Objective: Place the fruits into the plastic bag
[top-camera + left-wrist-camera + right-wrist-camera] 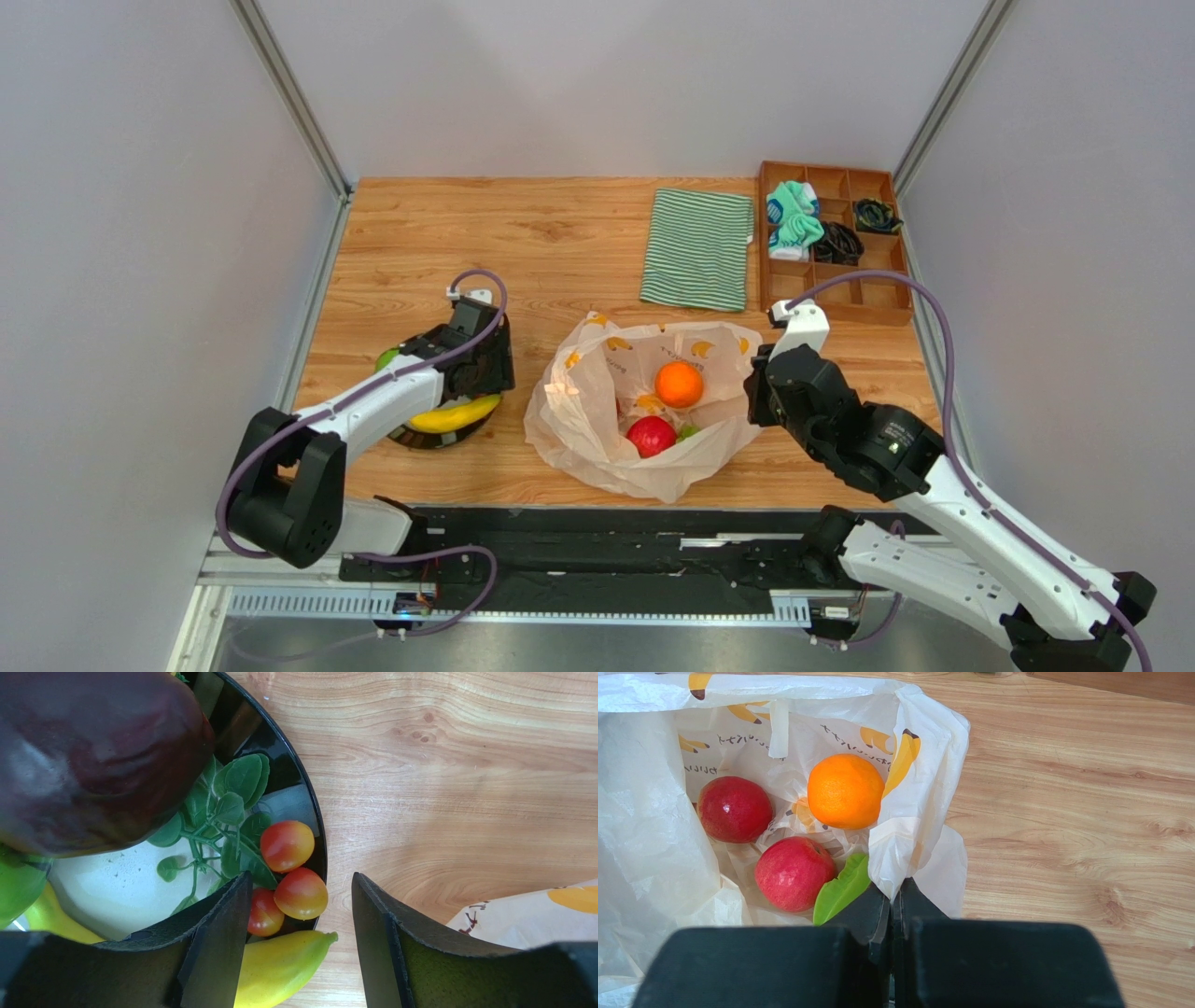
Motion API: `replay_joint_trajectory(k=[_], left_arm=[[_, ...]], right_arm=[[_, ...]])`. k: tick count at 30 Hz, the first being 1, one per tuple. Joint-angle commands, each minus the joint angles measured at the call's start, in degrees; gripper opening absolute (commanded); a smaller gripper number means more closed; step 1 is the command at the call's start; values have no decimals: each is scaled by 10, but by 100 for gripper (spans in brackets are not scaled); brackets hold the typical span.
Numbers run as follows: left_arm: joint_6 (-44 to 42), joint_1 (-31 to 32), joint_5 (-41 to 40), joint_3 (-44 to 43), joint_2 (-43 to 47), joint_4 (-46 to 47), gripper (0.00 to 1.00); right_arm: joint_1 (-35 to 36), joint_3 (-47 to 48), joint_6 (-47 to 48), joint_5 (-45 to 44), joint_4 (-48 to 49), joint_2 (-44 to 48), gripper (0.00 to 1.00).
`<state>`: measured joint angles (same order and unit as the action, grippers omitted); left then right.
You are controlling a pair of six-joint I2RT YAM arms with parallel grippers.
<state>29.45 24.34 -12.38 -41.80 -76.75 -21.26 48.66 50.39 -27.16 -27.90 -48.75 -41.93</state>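
The plastic bag (603,420) lies open at the table's middle, printed with yellow bananas. Inside are an orange (679,382), a red apple (651,436) and a green piece; the right wrist view shows the orange (845,792), two red apples (792,873) and the green piece (841,890). My right gripper (892,894) is shut on the bag's right rim (906,847). My left gripper (300,903) is open above the edge of a black plate (309,805), over the tip of the yellow banana (281,966), which also shows in the top view (452,415).
The plate also holds a dark purple eggplant (91,756), small red tomatoes (288,845) on a leafy sprig and a green fruit (17,885). A green-striped folded cloth (697,248) and a wooden compartment tray (887,287) sit at the back right.
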Motion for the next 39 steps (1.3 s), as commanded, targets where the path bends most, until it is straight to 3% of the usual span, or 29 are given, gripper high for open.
replay_joint_trajectory(k=[1,5,21,23,33,39], left_arm=[[-9,-2,6,-29,-10,23,62],[-8,-2,7,-27,-10,22,58],[-4,-2,31,-13,5,24,21],[-4,-2,46,-10,14,27,20],[-12,-2,98,-11,130,24,3],[-26,-2,119,-19,229,22,0]], right_arm=[[-1,-2,-1,0,24,2,0],[-1,-4,-2,-1,25,2,0],[-1,-8,-6,0,26,3,0],[-1,-7,-5,2,26,3,0],[-1,-6,-8,3,26,2,0],[-1,-6,-8,6,28,0,0]])
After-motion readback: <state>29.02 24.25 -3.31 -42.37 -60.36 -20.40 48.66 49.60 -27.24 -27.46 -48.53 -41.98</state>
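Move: Practically between the left hand's open pads sits one of the cherry tomatoes, hardly a centimetre ahead of and below the hand point. The banana lies about 5 cm back and 6 cm to the left, the eggplant some 5 cm ahead and 7 cm to the left. The open bag's middle is roughly 24 cm to the right and 3 cm back. From the right hand, that tomato is about 39 cm left, 3 cm ahead and 16 cm below. Closing its fingers almost in place at the bowl's right rim, the left hand pinches the cherry tomato, then lifts it nearly 9 cm while easing some 3 cm right towards the bag, the fingers tipping up about 15 degrees and the hand's left side dipping about as much. The right hand still pinches the bag's rim. ##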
